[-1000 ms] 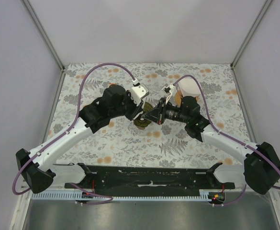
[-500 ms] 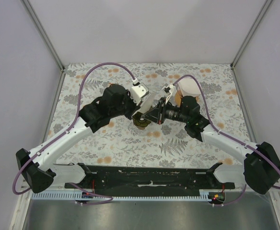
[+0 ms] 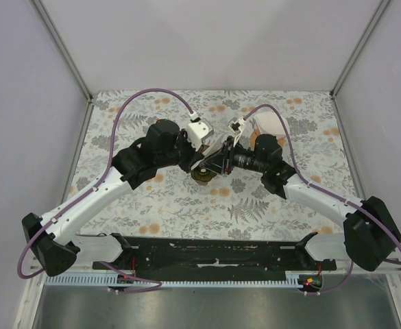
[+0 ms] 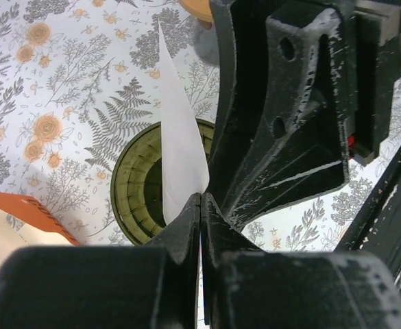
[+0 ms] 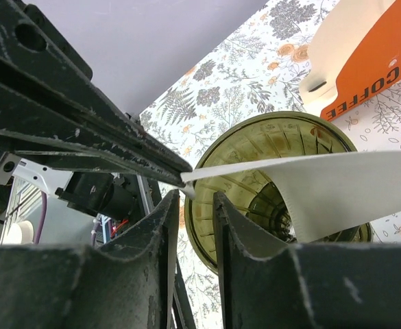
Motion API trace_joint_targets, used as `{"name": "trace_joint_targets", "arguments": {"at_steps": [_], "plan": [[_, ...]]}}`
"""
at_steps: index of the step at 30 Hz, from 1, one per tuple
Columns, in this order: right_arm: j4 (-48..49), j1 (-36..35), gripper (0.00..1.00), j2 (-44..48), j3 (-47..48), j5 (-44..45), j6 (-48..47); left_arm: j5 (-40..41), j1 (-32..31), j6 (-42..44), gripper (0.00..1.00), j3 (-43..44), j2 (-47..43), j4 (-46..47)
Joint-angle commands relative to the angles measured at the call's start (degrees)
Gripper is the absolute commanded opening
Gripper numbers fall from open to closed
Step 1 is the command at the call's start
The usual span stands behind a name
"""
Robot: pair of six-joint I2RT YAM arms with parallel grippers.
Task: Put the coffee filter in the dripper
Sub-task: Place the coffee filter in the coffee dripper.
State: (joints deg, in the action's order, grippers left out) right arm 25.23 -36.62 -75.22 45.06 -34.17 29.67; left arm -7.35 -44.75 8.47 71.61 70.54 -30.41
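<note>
An olive-green ribbed dripper [image 3: 203, 177] stands on the floral table mid-view. My left gripper [image 3: 199, 164] is shut on the edge of a white paper coffee filter [image 3: 218, 147] and holds it edge-up over the dripper. In the left wrist view the filter [image 4: 179, 151] rises from the closed jaws above the dripper [image 4: 135, 181]. My right gripper [image 3: 212, 162] sits close against the left one, jaws a narrow gap apart with nothing between them. In the right wrist view the filter [image 5: 337, 192] spans the dripper's mouth [image 5: 255, 147] just above my right gripper [image 5: 193, 195].
A cream and orange coffee filter pack [image 3: 267, 125] lies behind the left gripper; it also shows in the right wrist view [image 5: 365, 62] and the left wrist view [image 4: 22, 205]. Both arms crowd the space around the dripper. Walls enclose the table.
The right arm has shifted a little left toward the left gripper. The filter now shows upright between the two grippers over the dripper.
</note>
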Motion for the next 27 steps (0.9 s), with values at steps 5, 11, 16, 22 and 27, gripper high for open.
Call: {"name": "trace_joint_targets", "arguments": {"at_steps": [5, 11, 16, 22, 27], "plan": [[5.88, -0.03, 0.3, 0.51, 1.7, -0.8, -3.65, -3.9, 0.19, -2.49, 0.02, 2.48, -1.2, -0.43], [7.37, 0.06, 0.11, 0.08, 1.7, -1.6, -4.1, -4.51, 0.19, -2.41, 0.02, 2.39, -1.2, -0.52], [8.08, 0.41, 0.0, -0.01, 0.73, -1.25, -3.57, -4.07, 0.54, -2.14, 0.02, 2.39, -1.37, -0.87], [7.9, 0.41, 0.0, -0.54, 0.38, -1.77, -3.13, -3.46, 0.63, -1.44, 0.14, 2.57, -1.55, -1.05], [7.64, 0.32, 0.0, -0.98, 0.29, -1.77, -3.22, -1.53, 0.72, -0.04, 0.32, 3.44, -1.72, -2.1]]}}
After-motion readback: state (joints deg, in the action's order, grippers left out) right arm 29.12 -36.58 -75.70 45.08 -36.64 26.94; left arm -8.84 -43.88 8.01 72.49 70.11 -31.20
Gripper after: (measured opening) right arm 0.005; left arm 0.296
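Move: The right fingers stand open around the coffee filter's corner, which the left fingers still pinch. The filter's middle is about 4 cm ahead of the right hand, 1 cm to its right and level with it. The dripper stands about 4 cm ahead of both hands, 10 cm lower, straight ahead of the left hand and 2 cm left of the right. From the left hand, the coffee bag is some 14 cm ahead, 13 cm left, and the glass carafe 10 cm ahead, 21 cm right, both about 10 cm lower. Almost in place, the right hand shuts its open fingers on the filter's corner beside the left fingertips, rising about 1 cm and rolling some 5 degrees. The left hand keeps its pinch until the right has closed, eases back barely half a centimetre and then up about as much, and finally opens its fingers to let go of the corner above the dripper. ##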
